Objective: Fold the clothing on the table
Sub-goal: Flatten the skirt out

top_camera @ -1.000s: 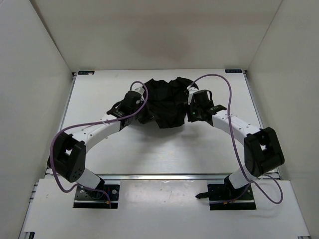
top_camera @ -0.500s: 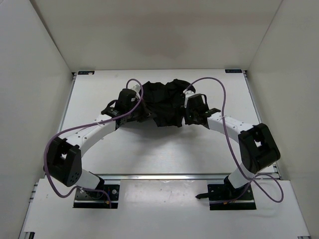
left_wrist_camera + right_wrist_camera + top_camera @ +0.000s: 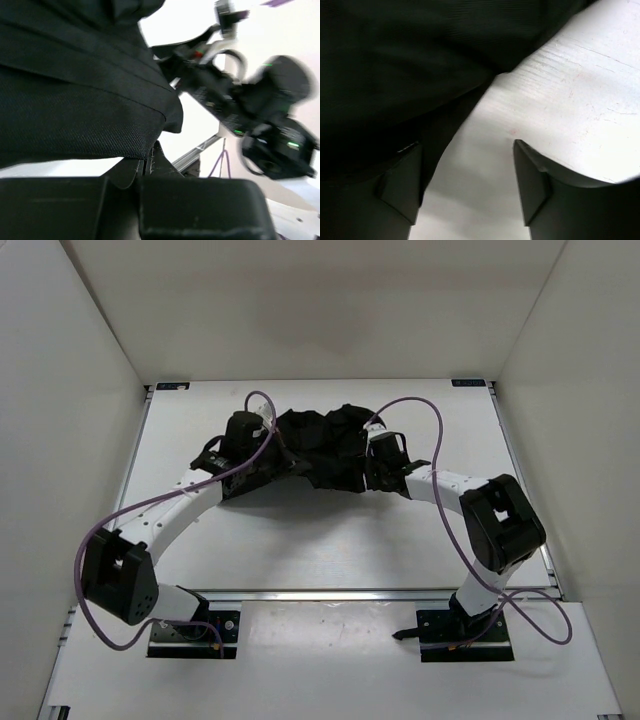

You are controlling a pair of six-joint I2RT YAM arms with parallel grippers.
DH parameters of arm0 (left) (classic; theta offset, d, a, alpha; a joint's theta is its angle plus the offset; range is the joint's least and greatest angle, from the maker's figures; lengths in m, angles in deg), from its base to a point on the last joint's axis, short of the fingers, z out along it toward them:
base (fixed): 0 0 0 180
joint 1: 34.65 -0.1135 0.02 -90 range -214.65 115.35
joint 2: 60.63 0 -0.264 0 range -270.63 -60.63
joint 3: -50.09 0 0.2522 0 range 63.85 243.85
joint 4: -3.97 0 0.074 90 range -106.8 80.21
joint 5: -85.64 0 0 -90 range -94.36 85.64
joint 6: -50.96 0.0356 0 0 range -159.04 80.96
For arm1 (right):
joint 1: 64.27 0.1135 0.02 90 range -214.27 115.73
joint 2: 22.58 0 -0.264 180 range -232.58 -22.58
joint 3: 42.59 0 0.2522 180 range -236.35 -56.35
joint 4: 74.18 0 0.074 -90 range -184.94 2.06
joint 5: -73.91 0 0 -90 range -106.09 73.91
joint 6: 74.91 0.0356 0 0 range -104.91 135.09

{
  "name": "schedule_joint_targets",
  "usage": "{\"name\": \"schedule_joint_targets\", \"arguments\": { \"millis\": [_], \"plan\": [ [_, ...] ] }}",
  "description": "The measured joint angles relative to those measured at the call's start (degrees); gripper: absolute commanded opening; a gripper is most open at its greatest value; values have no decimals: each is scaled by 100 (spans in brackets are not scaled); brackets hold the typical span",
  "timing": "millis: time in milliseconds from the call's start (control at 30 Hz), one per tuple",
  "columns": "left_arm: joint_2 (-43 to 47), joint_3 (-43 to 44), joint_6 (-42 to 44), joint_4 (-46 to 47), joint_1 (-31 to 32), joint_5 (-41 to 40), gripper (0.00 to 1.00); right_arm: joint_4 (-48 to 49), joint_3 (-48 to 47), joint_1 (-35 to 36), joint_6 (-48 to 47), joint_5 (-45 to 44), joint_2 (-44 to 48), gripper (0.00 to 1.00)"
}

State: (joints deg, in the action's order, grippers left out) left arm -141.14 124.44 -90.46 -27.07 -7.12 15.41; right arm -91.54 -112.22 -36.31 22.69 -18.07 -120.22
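Observation:
The black clothing [image 3: 325,445] lies bunched at the back middle of the white table [image 3: 300,535], between my two arms. My left gripper [image 3: 272,465] is at the garment's left side. In the left wrist view its jaws [image 3: 147,161] are pressed together on the lower edge of the creased black fabric [image 3: 75,100]. My right gripper [image 3: 368,475] sits low at the garment's right edge. Its fingers [image 3: 402,185] stand apart with bare table [image 3: 570,85] between them. The clothing [image 3: 395,65] fills the area above and beside the left finger.
White walls enclose the table on three sides. A metal rail [image 3: 330,592] runs along the near edge in front of the arm bases. Purple cables [image 3: 410,405] arc over both arms. The right arm [image 3: 250,105] shows close by in the left wrist view.
The left arm has risen and the right arm has lowered. The left gripper has lifted its fabric edge higher. The right gripper has moved in against the cloth and its jaws have narrowed.

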Motion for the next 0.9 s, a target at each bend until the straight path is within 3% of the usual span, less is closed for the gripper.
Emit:
{"name": "schedule_joint_targets", "arguments": {
  "millis": [100,500,667,733,900],
  "plan": [
    [184,219,17,-210,-101,42,0,133,2,-33,83,-116,-107,53],
    [586,109,149,-820,-343,175,0,881,348,-925,767,-28,286,54],
    [636,-2,256,-1043,-341,219,0,944,472,-1106,1038,238,304,52],
    [654,-2,337,-1176,-343,219,0,944,643,-1252,1217,361,372,47],
    [938,-162,503,-1493,-487,267,0,879,1115,-2046,1735,509,704,45]
  ]
}}
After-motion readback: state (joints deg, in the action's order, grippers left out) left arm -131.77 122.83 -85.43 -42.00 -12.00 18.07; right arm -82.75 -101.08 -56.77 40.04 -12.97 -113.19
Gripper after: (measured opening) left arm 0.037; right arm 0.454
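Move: My left hand holds the skirt's edge pinched up high. The bare table I draw it over lies about 10 cm left, 7 cm back and 17 cm below; the skirt's left end is some 18 cm left, roughly level and 16 cm down. From my right hand, low over the table, the skirt's right edge is about 2 cm left, 1 cm ahead and 2 cm below, and the bunched far folds some 13 cm ahead and 4 cm left. With my right hand low, I reach about 4 cm forward while swinging right, then draw slightly back as I sweep on, ending some 12 cm to the right and clear of the skirt's edge, turned clockwise, the fingers narrowing but not shut. My left hand keeps its pinch, lifts the edge a few centimetres, then lowers it again while drawing it left and back. ##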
